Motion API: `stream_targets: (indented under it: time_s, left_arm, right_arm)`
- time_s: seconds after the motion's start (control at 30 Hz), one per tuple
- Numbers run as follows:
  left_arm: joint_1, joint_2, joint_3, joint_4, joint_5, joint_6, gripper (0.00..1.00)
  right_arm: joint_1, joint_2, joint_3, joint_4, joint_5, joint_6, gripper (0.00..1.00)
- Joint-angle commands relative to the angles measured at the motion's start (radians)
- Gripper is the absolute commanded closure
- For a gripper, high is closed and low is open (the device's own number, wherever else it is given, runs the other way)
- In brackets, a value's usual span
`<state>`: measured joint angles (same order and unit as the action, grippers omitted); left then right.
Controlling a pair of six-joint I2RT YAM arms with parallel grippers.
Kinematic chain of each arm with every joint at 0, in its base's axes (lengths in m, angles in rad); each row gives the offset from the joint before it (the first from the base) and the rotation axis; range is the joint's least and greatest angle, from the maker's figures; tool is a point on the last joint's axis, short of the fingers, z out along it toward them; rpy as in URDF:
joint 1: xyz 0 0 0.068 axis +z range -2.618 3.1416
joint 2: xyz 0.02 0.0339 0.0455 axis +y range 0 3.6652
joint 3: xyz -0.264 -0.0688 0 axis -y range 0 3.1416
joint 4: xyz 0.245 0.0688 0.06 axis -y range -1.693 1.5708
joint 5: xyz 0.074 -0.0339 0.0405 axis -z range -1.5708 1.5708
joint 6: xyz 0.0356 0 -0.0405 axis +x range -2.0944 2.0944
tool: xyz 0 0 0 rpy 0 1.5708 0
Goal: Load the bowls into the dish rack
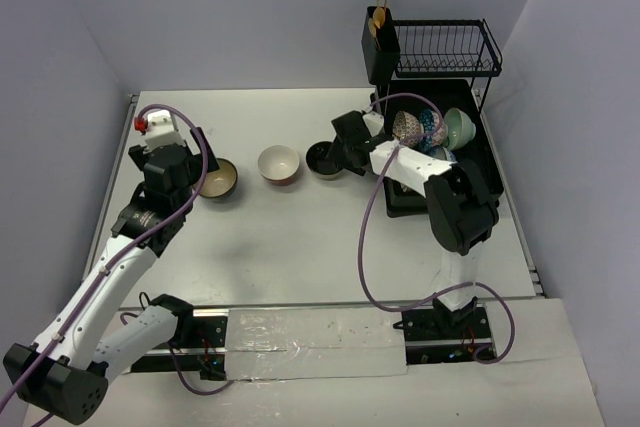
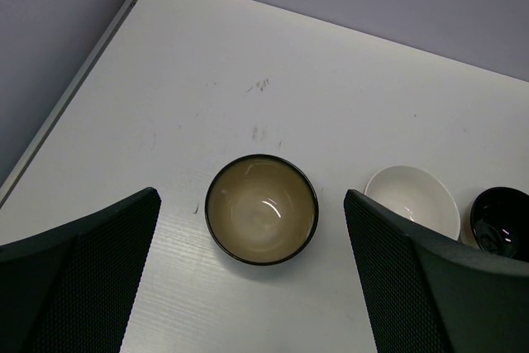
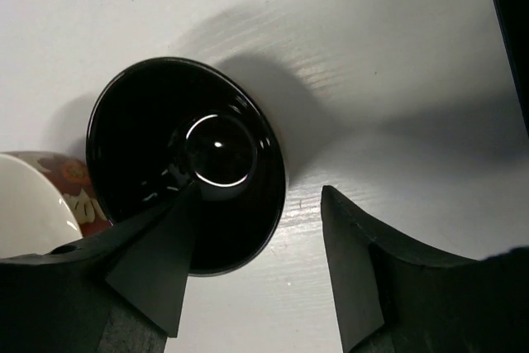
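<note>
A tan dark-rimmed bowl [image 1: 222, 183] [image 2: 261, 209] sits upright on the table at the left. My left gripper [image 1: 203, 169] [image 2: 250, 197] hovers over it, open wide, nothing between its fingers. A white bowl with a red outside [image 1: 279, 164] [image 2: 412, 202] [image 3: 33, 204] stands in the middle. Beside it sits a black bowl [image 1: 322, 159] [image 3: 186, 163]. My right gripper [image 1: 338, 157] [image 3: 260, 196] is open astride its rim, one finger inside the bowl and one outside above the table. The dish rack [image 1: 400, 205] at the right holds a brown-white patterned bowl [image 1: 407, 127], a blue bowl [image 1: 432, 129] and a mint green bowl [image 1: 460, 128].
A black cutlery holder [image 1: 381, 47] with gold forks stands at the rack's back left, beside an upper wire shelf [image 1: 445, 49]. Purple cables loop from both arms. Walls close the table on the left, back and right.
</note>
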<state>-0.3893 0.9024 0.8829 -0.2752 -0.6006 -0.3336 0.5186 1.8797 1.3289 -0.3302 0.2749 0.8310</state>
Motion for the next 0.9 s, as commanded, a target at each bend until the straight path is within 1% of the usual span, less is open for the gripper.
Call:
stream_targets:
  time_s: [0.0,0.1,0.13,0.23,0.27,0.3,0.37,0.4,0.47,0.5,0.57,0.6,0.8,0.87]
  left_arm:
    - [0.003,-0.008,-0.002,0.019,-0.002,0.018,0.01]
    - [0.003,-0.013,-0.004,0.021,-0.005,0.019,0.01]
    - [0.003,-0.014,-0.004,0.021,-0.005,0.019,0.01]
    - [0.003,-0.014,-0.005,0.022,-0.001,0.021,0.01]
    - [0.003,-0.014,-0.005,0.022,0.001,0.019,0.01]
    - [0.003,-0.014,-0.004,0.024,0.004,0.019,0.01]
    - [0.003,-0.014,-0.005,0.022,0.005,0.019,0.01]
    - [0.003,-0.013,-0.004,0.022,0.005,0.018,0.01]
    - [0.003,-0.014,-0.004,0.022,0.005,0.018,0.01]
    - [0.003,-0.014,-0.005,0.022,0.008,0.018,0.01]
    - [0.003,-0.013,-0.005,0.022,0.01,0.018,0.01]
    - [0.003,-0.013,-0.004,0.024,0.012,0.018,0.01]
    - [0.003,-0.01,-0.004,0.025,0.015,0.018,0.01]
    - [0.003,-0.01,-0.005,0.025,0.018,0.018,0.01]
  right_arm:
    - [-0.005,0.024,0.067,-0.009,0.066,0.043,0.33]
    - [-0.006,0.05,0.078,-0.024,0.083,0.048,0.35]
    - [-0.006,0.056,0.079,-0.024,0.089,0.048,0.37]
    - [-0.006,0.068,0.078,-0.023,0.095,0.048,0.41]
    - [-0.008,0.068,0.078,-0.024,0.096,0.049,0.44]
    - [-0.008,0.07,0.078,-0.023,0.096,0.048,0.49]
    - [-0.008,0.068,0.081,-0.023,0.101,0.046,0.53]
    - [-0.008,0.068,0.081,-0.02,0.102,0.043,0.59]
    - [-0.008,0.068,0.084,-0.017,0.106,0.034,0.62]
    - [-0.008,0.071,0.087,-0.02,0.106,0.03,0.66]
    - [-0.006,0.078,0.095,-0.023,0.106,0.023,0.7]
    - [-0.008,0.082,0.098,-0.024,0.106,0.023,0.72]
    - [-0.008,0.093,0.102,-0.026,0.109,0.014,0.72]
    - [-0.008,0.099,0.108,-0.03,0.11,0.01,0.8]
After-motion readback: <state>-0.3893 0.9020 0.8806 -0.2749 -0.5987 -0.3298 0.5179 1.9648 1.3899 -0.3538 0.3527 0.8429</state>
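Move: The black bowl is about 5 cm to the right hand's left and 2 cm ahead, its middle some 3 cm below. One fingertip is already over the inside of its right wall, the other outside it. The white bowl stands about 17 cm left and 1 cm ahead; the dish rack's tray is centred some 23 cm right and 3 cm ahead. From the left hand the black bowl lies roughly 29 cm right, 11 cm ahead and 23 cm below. Sink the right gripper about 2 cm while easing it forward 1.5 cm and slightly right, so its fingers straddle the black bowl's right wall, left finger inside, right finger outside. Close them from about two-thirds open to roughly a fifth as you settle, pinching the wall near the rim. ##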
